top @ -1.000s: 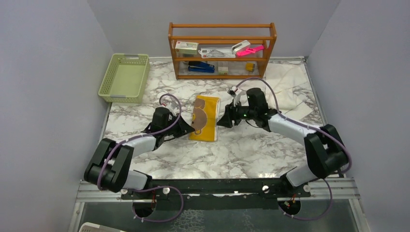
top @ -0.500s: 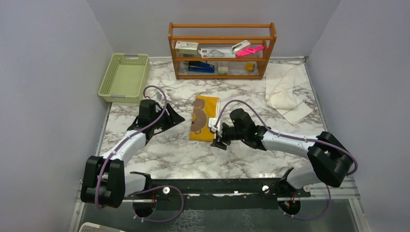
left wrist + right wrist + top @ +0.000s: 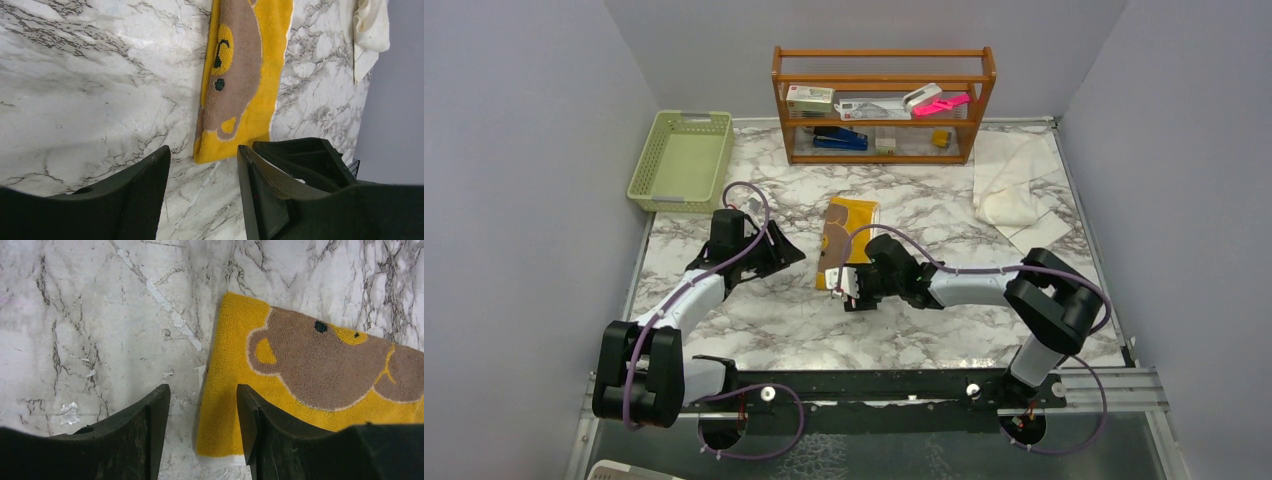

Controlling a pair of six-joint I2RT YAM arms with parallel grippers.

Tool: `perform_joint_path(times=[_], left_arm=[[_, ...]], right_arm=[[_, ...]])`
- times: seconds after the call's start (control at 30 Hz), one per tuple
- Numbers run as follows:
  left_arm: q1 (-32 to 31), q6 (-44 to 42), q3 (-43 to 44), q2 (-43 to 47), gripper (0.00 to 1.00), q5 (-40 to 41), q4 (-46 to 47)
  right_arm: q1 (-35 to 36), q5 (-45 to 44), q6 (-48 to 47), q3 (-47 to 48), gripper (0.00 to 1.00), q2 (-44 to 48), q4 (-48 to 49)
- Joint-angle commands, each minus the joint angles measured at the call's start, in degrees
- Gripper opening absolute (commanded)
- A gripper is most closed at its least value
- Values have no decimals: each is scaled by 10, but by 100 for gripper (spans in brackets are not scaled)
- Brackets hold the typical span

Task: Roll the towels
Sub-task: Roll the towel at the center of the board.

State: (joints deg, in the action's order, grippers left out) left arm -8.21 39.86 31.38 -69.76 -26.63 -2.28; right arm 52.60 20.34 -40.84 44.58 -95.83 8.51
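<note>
The mustard-yellow towel (image 3: 851, 232) with a brown bear face lies folded into a narrow strip at the middle of the marble table. My left gripper (image 3: 794, 253) hovers open just left of it; in the left wrist view the yellow towel (image 3: 245, 75) lies ahead of the open left gripper (image 3: 202, 162), with only marble between the fingers. My right gripper (image 3: 840, 284) is low at the towel's near end, open. In the right wrist view the right gripper (image 3: 200, 402) straddles the near edge of the yellow towel (image 3: 300, 365). The cream-white towel (image 3: 1009, 190) lies crumpled at the back right.
A green plastic basket (image 3: 679, 160) stands at the back left. A wooden shelf (image 3: 884, 152) with small items lines the back wall. Grey walls close in on both sides. The cream-white towel (image 3: 372, 27) also shows at the top right of the left wrist view.
My left gripper let go of the yellow towel, opened and drew back to the left. My right arm swung from the towel's right side round to its near end.
</note>
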Motion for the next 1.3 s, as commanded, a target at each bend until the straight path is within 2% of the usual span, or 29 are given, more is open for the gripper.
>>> perform_joint_path(times=[0.0,0.1,0.3,0.5,0.67,0.77,0.9,1.07,1.17,1.27], left_arm=[[5,-14,13,-1,55,-16,-10],[6,-14,15,-3,55,-17,-9],[8,-17,21,-6,55,-20,-13],[12,-26,33,-7,55,-26,-27],[14,-39,47,-9,55,-37,-39],[14,-49,55,-8,55,-54,-42],[14,-60,64,-5,55,-63,-52],[14,-59,64,2,55,-75,-55],[14,-51,57,7,55,-89,-45],[14,-39,48,11,55,-104,-27]], right_arm=[[4,-8,-17,26,51,-18,-8],[4,-16,-22,33,48,-30,-15],[4,-27,-28,47,36,-58,-24],[4,-16,-5,50,15,-58,-45],[4,9,78,33,12,-14,-40],[4,31,145,32,2,11,-46],[1,76,201,46,1,25,-68],[-39,146,302,61,1,24,-29],[-78,194,356,94,1,-2,-36],[-109,237,399,161,1,-53,-85]])
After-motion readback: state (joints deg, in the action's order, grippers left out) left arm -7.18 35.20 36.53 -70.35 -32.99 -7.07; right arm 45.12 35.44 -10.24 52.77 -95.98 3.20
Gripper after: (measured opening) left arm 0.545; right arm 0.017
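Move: The near edge of the folded bear towel, its middle, is just 1 cm ahead of my open right fingers, 2 cm to their left and 2 cm below. The towel's own middle lies some 10 cm ahead and 2 cm left. The white towel is roughly 33 cm right and 18 cm ahead, the wooden rack about 28 cm ahead and 4 cm right. From my left hand that near edge lies about 10 cm right, 6 cm back and 8 cm down. I sink my right hand the last 1.5 cm, easing slightly forward and left, and shut its fingers on the towel's near edge. Holding it, I lift about 6 cm, drawing back a few centimetres before coming forward again over the towel, while the top of the hand rolls forward some 30 degrees. My open left hand rises about 2 cm beside the towel. ##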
